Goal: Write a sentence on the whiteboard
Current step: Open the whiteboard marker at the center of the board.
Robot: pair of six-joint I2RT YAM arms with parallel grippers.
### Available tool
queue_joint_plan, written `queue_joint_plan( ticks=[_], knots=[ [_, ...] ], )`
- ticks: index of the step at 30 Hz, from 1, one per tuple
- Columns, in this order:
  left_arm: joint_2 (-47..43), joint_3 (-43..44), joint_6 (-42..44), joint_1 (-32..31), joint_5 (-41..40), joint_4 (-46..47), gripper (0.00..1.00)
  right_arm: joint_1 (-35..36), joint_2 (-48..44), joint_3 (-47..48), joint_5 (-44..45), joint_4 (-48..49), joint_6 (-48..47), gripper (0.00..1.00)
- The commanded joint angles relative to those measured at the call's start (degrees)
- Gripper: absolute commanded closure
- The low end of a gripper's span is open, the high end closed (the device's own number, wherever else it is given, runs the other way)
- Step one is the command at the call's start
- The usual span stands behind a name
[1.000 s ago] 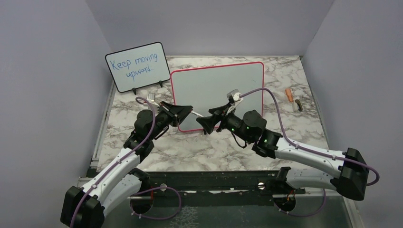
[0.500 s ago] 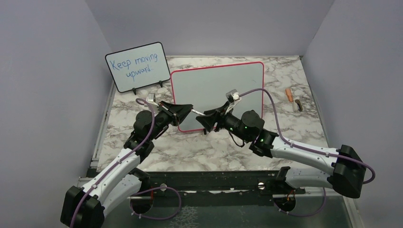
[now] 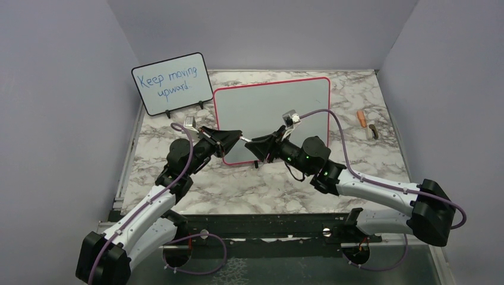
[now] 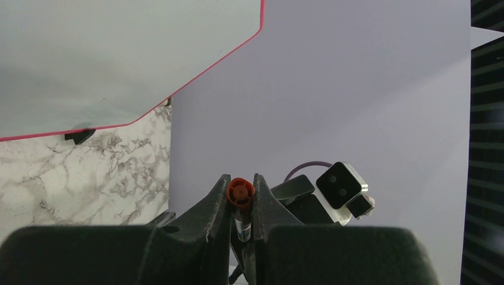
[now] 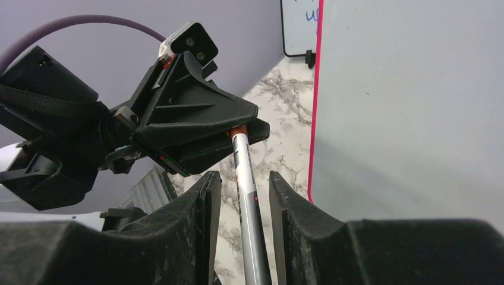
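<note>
The whiteboard [image 3: 273, 113] with the red-pink frame stands tilted on the marble table; its face [image 5: 410, 107] bears no writing. In front of its lower left corner my left gripper [image 3: 236, 136] is shut on a grey marker [image 3: 245, 140]; the marker's red end [image 4: 241, 191] sits between the jaws. My right gripper [image 3: 257, 143] faces it tip to tip. The marker's barrel [image 5: 246, 178] runs between the right gripper's [image 5: 244, 175] jaws with a gap on each side, so they stand open.
A smaller black-framed board [image 3: 172, 83] with blue writing stands at the back left. An orange piece [image 3: 361, 117] and a dark piece [image 3: 373, 132] lie on the table [image 3: 267, 190] to the right of the whiteboard. Purple walls close in three sides.
My right gripper has slid left toward the left gripper, over the marker's barrel, and its jaws have narrowed around it. The left arm has stayed put.
</note>
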Motion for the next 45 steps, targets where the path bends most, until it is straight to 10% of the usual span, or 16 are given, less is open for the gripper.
queue_joint_plan(
  ticks=[1, 15, 23, 45],
  knots=[
    [0.25, -0.45, -1.99, 0.12, 0.65, 2.5, 1.0, -0.35, 0.94, -0.08, -3.18, 2.5, 0.64, 0.62],
    [0.23, -1.26, -2.69, 0.16, 0.38, 2.7, 1.0, -0.75, -0.06, -1.48, -2.87, 4.75, 1.59, 0.74],
    [0.03, -2.73, -3.78, 0.14, -0.97, 2.79, 1.0, -0.78, -0.59, -2.82, -2.99, 6.18, 1.82, 0.99],
    [-6.31, -6.31, 1.33, 0.2, -20.4, 1.08, 1.0, -0.74, -13.68, -8.21, -0.14, -5.55, -5.59, 0.99]
  ],
)
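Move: The marker's white barrel already lies between the right hand's open fingers, its middle only about 1 cm ahead of the hand point, neither left nor right, and at its height. The red cap sits in the left hand's shut fingers, roughly 3 cm ahead and 4 cm to the left of the right hand. From the left hand the barrel's middle is about 2 cm back and 4 cm right. The empty whiteboard's middle is some 19 cm ahead, 6 cm right and 15 cm below the right hand. Almost in place, the right hand closes its fingers and pinches the marker's barrel while the left keeps its grip on the red cap, and both then sink a couple of centimetres as the right draws back. They part along the marker: the right goes back and to the right, ending about 4 cm from its start and back up at its first height, while the left, after a small pull back, swings left and forward by about 5 cm and turns some 15 degrees counter-clockwise. ##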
